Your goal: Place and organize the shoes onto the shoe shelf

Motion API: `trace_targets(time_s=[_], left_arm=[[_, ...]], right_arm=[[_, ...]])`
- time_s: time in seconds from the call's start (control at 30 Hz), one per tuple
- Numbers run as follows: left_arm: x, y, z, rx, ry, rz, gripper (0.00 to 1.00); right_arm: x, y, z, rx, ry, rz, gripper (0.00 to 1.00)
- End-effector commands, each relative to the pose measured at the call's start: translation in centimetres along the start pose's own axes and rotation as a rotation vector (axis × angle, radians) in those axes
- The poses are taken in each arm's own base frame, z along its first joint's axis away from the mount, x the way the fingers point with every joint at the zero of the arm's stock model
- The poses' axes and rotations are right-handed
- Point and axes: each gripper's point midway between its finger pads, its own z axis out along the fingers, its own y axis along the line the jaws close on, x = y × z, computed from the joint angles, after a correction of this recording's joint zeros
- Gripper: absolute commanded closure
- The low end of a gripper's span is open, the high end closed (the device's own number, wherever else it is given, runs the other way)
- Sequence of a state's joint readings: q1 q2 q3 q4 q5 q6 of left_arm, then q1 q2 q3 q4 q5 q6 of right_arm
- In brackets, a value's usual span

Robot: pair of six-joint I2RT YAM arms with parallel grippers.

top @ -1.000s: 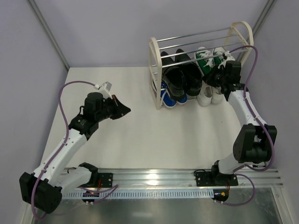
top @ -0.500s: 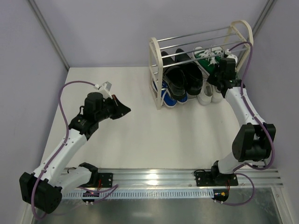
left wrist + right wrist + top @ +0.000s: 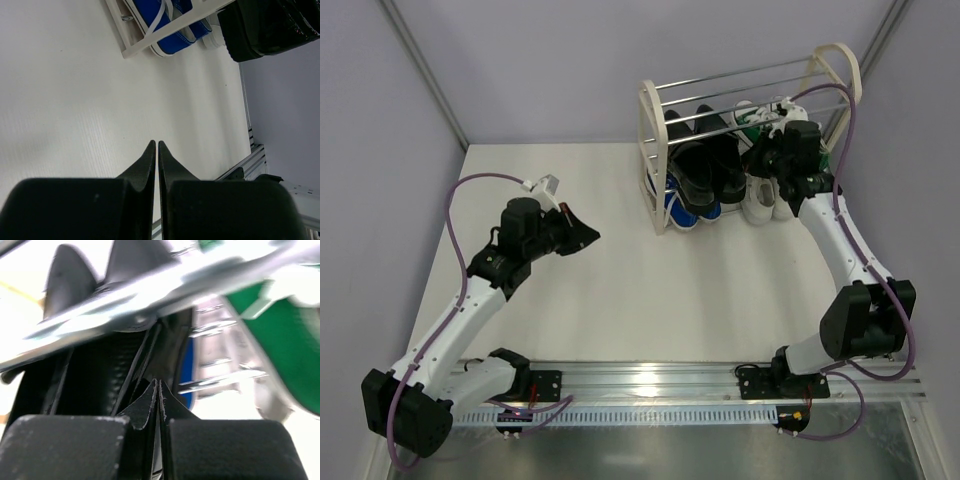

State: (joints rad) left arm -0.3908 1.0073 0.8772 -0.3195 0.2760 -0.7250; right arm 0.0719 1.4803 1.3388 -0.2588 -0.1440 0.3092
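Observation:
The shoe shelf [image 3: 655, 120] stands at the back right of the table. Glossy black shoes [image 3: 705, 165] and green sneakers [image 3: 755, 118] sit on its upper tier. Blue sneakers [image 3: 678, 208] and white sneakers [image 3: 760, 205] sit below. My right gripper [image 3: 754, 160] is shut and empty at the front of the upper tier, between the black and green pairs. In the right wrist view its tips [image 3: 158, 382] point at a black shoe [image 3: 100, 355], under a chrome rod [image 3: 150, 287], with a green sneaker [image 3: 280, 330] to the right. My left gripper [image 3: 592, 237] hovers shut over the table, left of the shelf.
In the left wrist view, the shut left gripper [image 3: 155, 144] is above bare white table, with the shelf's cream foot [image 3: 150, 45], a blue sneaker [image 3: 167, 20] and a black shoe [image 3: 270, 25] beyond. Grey walls close the back and sides. A metal rail [image 3: 650, 378] runs along the near edge.
My right gripper has moved left along the shelf's front, from the green sneakers toward the black shoes. The left arm has not moved.

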Motion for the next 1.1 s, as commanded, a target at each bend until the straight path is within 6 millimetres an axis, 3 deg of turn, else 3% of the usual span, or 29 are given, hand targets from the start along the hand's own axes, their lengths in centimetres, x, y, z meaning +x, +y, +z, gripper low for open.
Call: trace_targets(time_s=[0.0,0.13,0.27,0.4,0.5,0.53,0.67,0.8,0.83,0.97,1.0,1.07], left_arm=[[-0.6,-0.8,-0.1,0.036,-0.029,0.015,1.0],[-0.5,-0.8,-0.3,0.036,-0.032,0.016,1.0],[-0.5,-0.6,-0.5,0.028,-0.04,0.018,1.0],[-0.6,-0.4,-0.5,0.022,-0.044,0.02,1.0],[-0.7,-0.3,-0.5,0.01,-0.043,0.018,0.99],[-0.9,-0.5,-0.7,0.008,-0.049,0.018,0.95],[-2.1,-1.4,-1.9,0.01,-0.084,0.041,0.8],[-3.2,-2.1,-2.8,0.016,-0.124,0.052,0.68],[-3.3,-2.4,-3.0,0.018,-0.124,0.052,0.62],[-3.5,-3.1,-3.7,0.034,-0.124,0.052,0.53],[-3.7,-3.4,-4.2,0.042,-0.134,0.055,0.51],[-4.0,-3.9,-4.8,0.054,-0.147,0.062,0.43]], right_arm=[[1.7,5.6,-1.2,-0.206,0.059,-0.042,0.96],[3.1,8.5,-1.6,-0.316,0.106,-0.04,0.96],[2.2,7.3,-1.7,-0.228,0.072,-0.029,0.96],[1.0,4.2,-1.9,-0.037,0.022,-0.016,0.96],[-0.6,0.3,-3.0,0.163,-0.068,0.008,0.96],[-1.4,-1.5,-4.3,0.256,-0.123,0.017,0.96],[-4.1,-4.0,-8.7,0.347,-0.29,0.042,0.96],[-4.4,-3.6,-10.7,0.319,-0.295,-0.024,0.96],[-3.8,-3.4,-10.9,0.308,-0.266,-0.033,0.96],[-1.5,-1.6,-11.8,0.181,-0.203,-0.061,0.96],[-1.3,0.1,-13.0,0.091,-0.21,-0.073,0.96],[0.4,1.2,-14.1,0.005,-0.194,-0.088,0.96]])
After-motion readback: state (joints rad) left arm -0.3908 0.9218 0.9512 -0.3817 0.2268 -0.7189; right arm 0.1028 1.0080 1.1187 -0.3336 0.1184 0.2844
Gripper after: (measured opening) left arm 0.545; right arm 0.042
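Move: The right hand is reaching into the shelf with its fingers nearly shut. The right black shoe's middle lies about 5 cm to its left, 1 cm ahead and 1 cm lower. The left black shoe is some 12 cm left and level ahead. The left green shoe is roughly 5 cm right and 4 cm ahead, at about the same height. From the left hand, out over the open table, the right black shoe is about 29 cm right and 18 cm ahead. The right hand's closed fingertips push leftward against the side of the right black shoe for about 4 cm, turning slightly counter-clockwise. They then come away, swinging right past the start and drawing back about 10 cm out of the shelf while rising, the wrist turning clockwise. The left hand meanwhile rises about 4 cm and opens its fingers roughly halfway. ##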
